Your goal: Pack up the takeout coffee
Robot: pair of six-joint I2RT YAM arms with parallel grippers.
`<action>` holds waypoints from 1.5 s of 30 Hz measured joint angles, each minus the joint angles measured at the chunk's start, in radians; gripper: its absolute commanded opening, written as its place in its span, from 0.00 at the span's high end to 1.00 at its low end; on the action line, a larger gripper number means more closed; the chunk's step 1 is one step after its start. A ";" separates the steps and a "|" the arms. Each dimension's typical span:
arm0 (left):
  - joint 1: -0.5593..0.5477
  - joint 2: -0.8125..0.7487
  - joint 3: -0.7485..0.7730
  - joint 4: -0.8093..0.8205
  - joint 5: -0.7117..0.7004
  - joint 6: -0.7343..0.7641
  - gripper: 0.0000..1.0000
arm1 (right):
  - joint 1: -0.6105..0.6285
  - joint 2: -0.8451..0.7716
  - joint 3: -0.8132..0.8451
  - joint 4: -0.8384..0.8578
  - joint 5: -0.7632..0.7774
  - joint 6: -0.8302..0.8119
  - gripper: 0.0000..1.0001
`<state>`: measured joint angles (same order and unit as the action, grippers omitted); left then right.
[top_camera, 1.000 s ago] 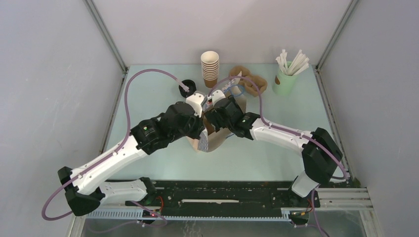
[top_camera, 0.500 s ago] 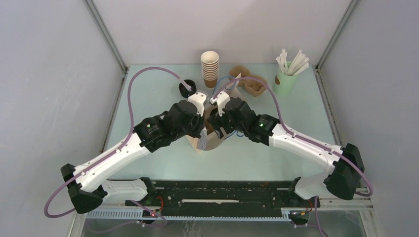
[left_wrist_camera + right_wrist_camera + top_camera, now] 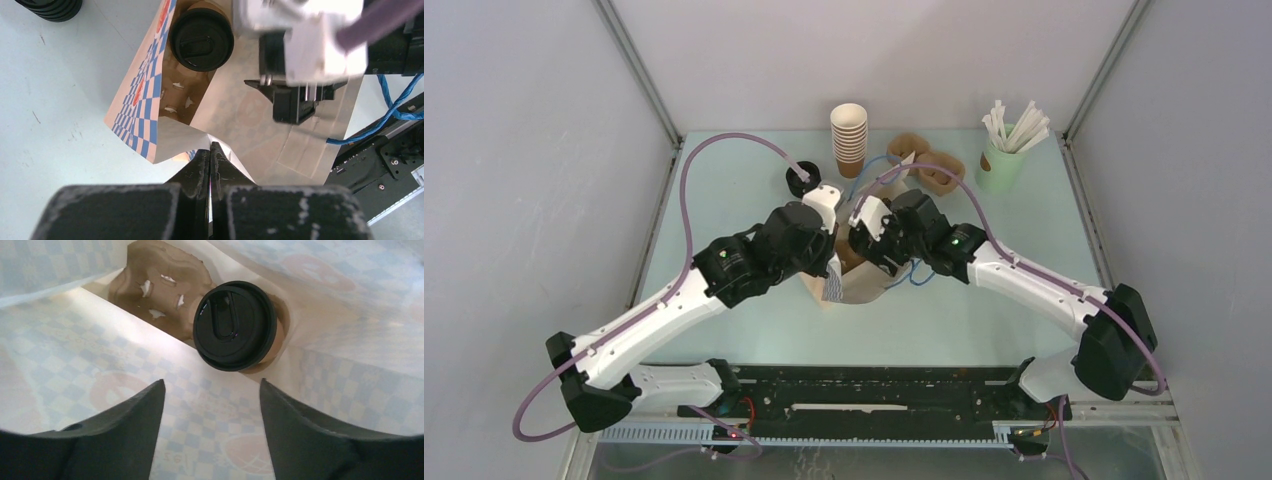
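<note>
The takeout coffee (image 3: 235, 325), a brown paper cup under a black lid, stands in a brown pulp tray (image 3: 155, 270) at the bottom of a checkered paper bag (image 3: 145, 105). In the left wrist view the coffee's lid (image 3: 201, 39) shows through the bag's mouth. My left gripper (image 3: 210, 150) is shut on the bag's near top edge, holding the mouth apart. Above the coffee, my right gripper (image 3: 210, 390) stands open inside the bag's mouth with nothing between its fingers. From above, both wrists crowd over the bag (image 3: 852, 288) and hide the cup.
At the back stand a stack of brown paper cups (image 3: 848, 138), a pile of black lids (image 3: 799, 178), spare pulp trays (image 3: 929, 165) and a pale green cup with white straws (image 3: 1002, 160). The bag's blue handle (image 3: 916, 276) loops beside it.
The right arm's elbow has swung out to the right and its wrist has shifted slightly right over the bag. The left arm has kept its grip on the bag.
</note>
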<state>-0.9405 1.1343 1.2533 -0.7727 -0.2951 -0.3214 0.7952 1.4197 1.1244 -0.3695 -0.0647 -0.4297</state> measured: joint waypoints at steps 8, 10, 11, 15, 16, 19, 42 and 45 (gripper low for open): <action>0.000 0.006 0.000 0.000 0.000 0.016 1.00 | 0.016 0.057 0.000 0.049 0.030 -0.180 0.09; 0.000 0.006 0.000 0.000 -0.002 0.017 1.00 | 0.004 0.067 0.000 0.046 0.001 -0.246 0.08; 0.000 0.006 0.000 0.000 -0.003 0.018 1.00 | -0.005 0.069 0.000 0.040 -0.024 -0.280 0.05; 0.000 0.006 0.000 0.000 -0.009 0.027 1.00 | -0.065 0.069 0.000 0.016 -0.134 -0.407 0.00; 0.000 0.006 0.000 0.000 -0.009 0.031 1.00 | -0.082 0.069 0.000 0.011 -0.164 -0.449 0.00; 0.000 0.006 0.000 0.000 -0.009 0.035 1.00 | -0.109 0.071 0.000 0.004 -0.231 -0.550 0.00; 0.000 0.006 0.000 0.000 -0.008 0.064 1.00 | -0.119 0.258 0.139 -0.063 -0.308 -0.793 0.00; 0.000 0.006 0.000 0.000 -0.008 0.069 1.00 | -0.117 0.273 0.140 -0.056 -0.287 -0.800 0.00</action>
<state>-0.9405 1.1408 1.2533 -0.7723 -0.3031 -0.2523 0.6777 1.6928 1.2640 -0.4252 -0.3515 -1.2293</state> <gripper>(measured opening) 0.004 0.993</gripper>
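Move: The lidded coffee cup in the bag's tray is about 7 cm ahead of my right hand, 4 cm to its left and 11 cm below. The empty tray well lies roughly 9 cm nearer me than the cup and 3 cm left of it. Outside the bag, the paper cup stack stands some 18 cm ahead of my right hand and 6 cm left. From my left hand, the cup is about 10 cm ahead, 8 cm right and 20 cm down. I reach my right hand deeper into the bag towards the lidded cup, about 5 cm forward and 5 cm down, edging left, while the wrist turns some 35 degrees counter-clockwise and the part-open fingers spread fully to straddle the lid. My left hand stays put, its shut fingers still pinching the bag's rim. ##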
